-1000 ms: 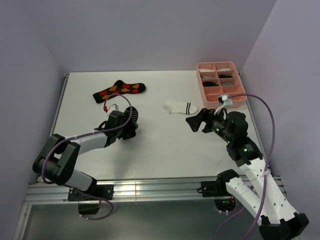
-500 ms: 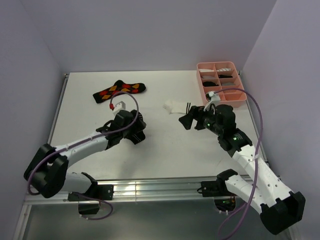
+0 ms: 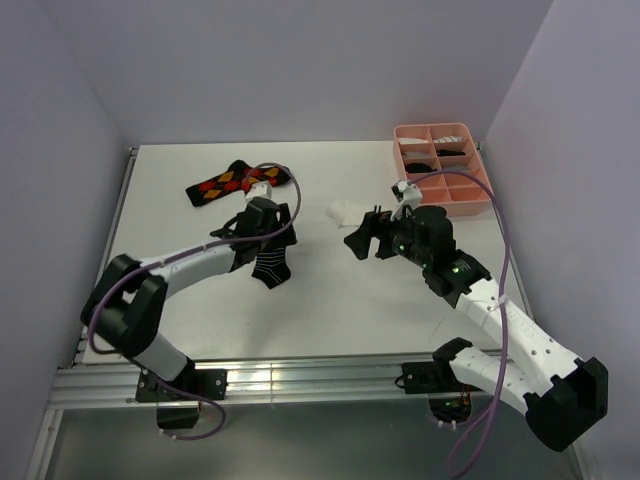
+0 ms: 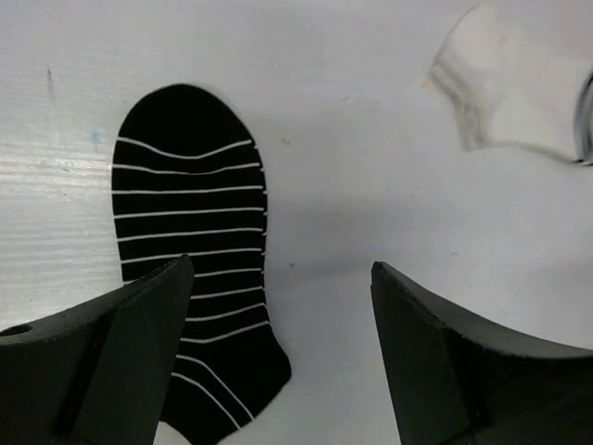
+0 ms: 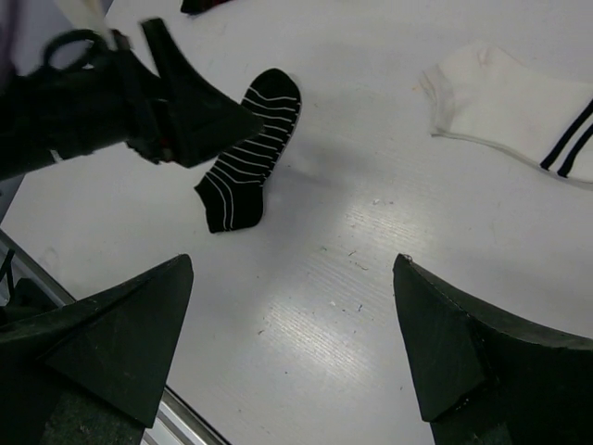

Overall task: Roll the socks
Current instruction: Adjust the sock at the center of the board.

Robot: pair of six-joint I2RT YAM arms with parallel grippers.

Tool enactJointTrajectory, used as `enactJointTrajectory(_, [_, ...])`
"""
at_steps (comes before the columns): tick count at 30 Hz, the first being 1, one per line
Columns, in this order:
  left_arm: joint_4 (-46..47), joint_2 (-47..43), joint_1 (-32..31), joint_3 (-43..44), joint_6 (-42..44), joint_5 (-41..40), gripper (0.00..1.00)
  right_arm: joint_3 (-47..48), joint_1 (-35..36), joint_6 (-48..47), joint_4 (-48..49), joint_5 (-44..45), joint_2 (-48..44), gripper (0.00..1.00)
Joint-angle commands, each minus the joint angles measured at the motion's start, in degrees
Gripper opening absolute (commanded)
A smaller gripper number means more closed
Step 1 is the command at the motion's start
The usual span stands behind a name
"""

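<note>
The black sock with thin white stripes (image 3: 270,268) (image 4: 190,232) (image 5: 250,162) lies flat on the table. My left gripper (image 3: 276,228) (image 4: 281,278) hovers open over its toe end, holding nothing. The short white sock with black cuff stripes (image 3: 343,210) (image 4: 519,93) (image 5: 510,102) lies to the right, partly hidden in the top view by my right gripper (image 3: 362,236) (image 5: 292,269). That gripper is open, with only bare table between its fingers. The argyle sock (image 3: 238,180) lies flat at the far left.
A pink compartment tray (image 3: 480,190) with small dark and white items stands at the far right corner. The table (image 3: 330,300) ends at a metal rail in front. Grey walls close in the left, back and right.
My left gripper has moved away from me, and the striped sock now shows flat on the table. My right gripper has moved left, toward the white sock.
</note>
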Motion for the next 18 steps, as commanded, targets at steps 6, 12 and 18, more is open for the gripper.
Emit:
enactJointTrajectory(6, [2.2,12.8,1.0,7.1,5.2,5.0,0.83,-1.1,1.4,-1.2,-1.0,5.1,-5.7,0.95])
enactJointTrajectory(12, [4.7,19.6,1.0,8.3,5.7,8.7,0.83,-2.8,1.4,-1.4,-3.4,6.6,-8.2,0.95])
enactJointTrajectory(18, [5.7,20.8,-0.6,8.6,4.2,13.8,0.83,-4.1,1.4,-2.6,-4.9,7.9,-9.7,0.95])
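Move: The striped black sock lies under the open left hand, its middle about 3 cm back and 3 cm left of the hand point and some 8 cm below, toe outward. On the table beyond, the white sock lies some 16 cm to the right and 5 cm ahead, the argyle sock about 12 cm left and 13 cm ahead. From the right hand, the striped sock's middle is about 19 cm left, 4 cm ahead and 20 cm below. Down first, about 7 cm onto the striped sock, the left hand then levels off and slides right and a little forward, some 4 cm sideways in all, its fingertips pressing on the fabric and dragging it towards the white sock. The fingers stay open while the wrist turns about 10 degrees clockwise. The open right hand backs off a few centimetres to the right and back, clear of everything. ##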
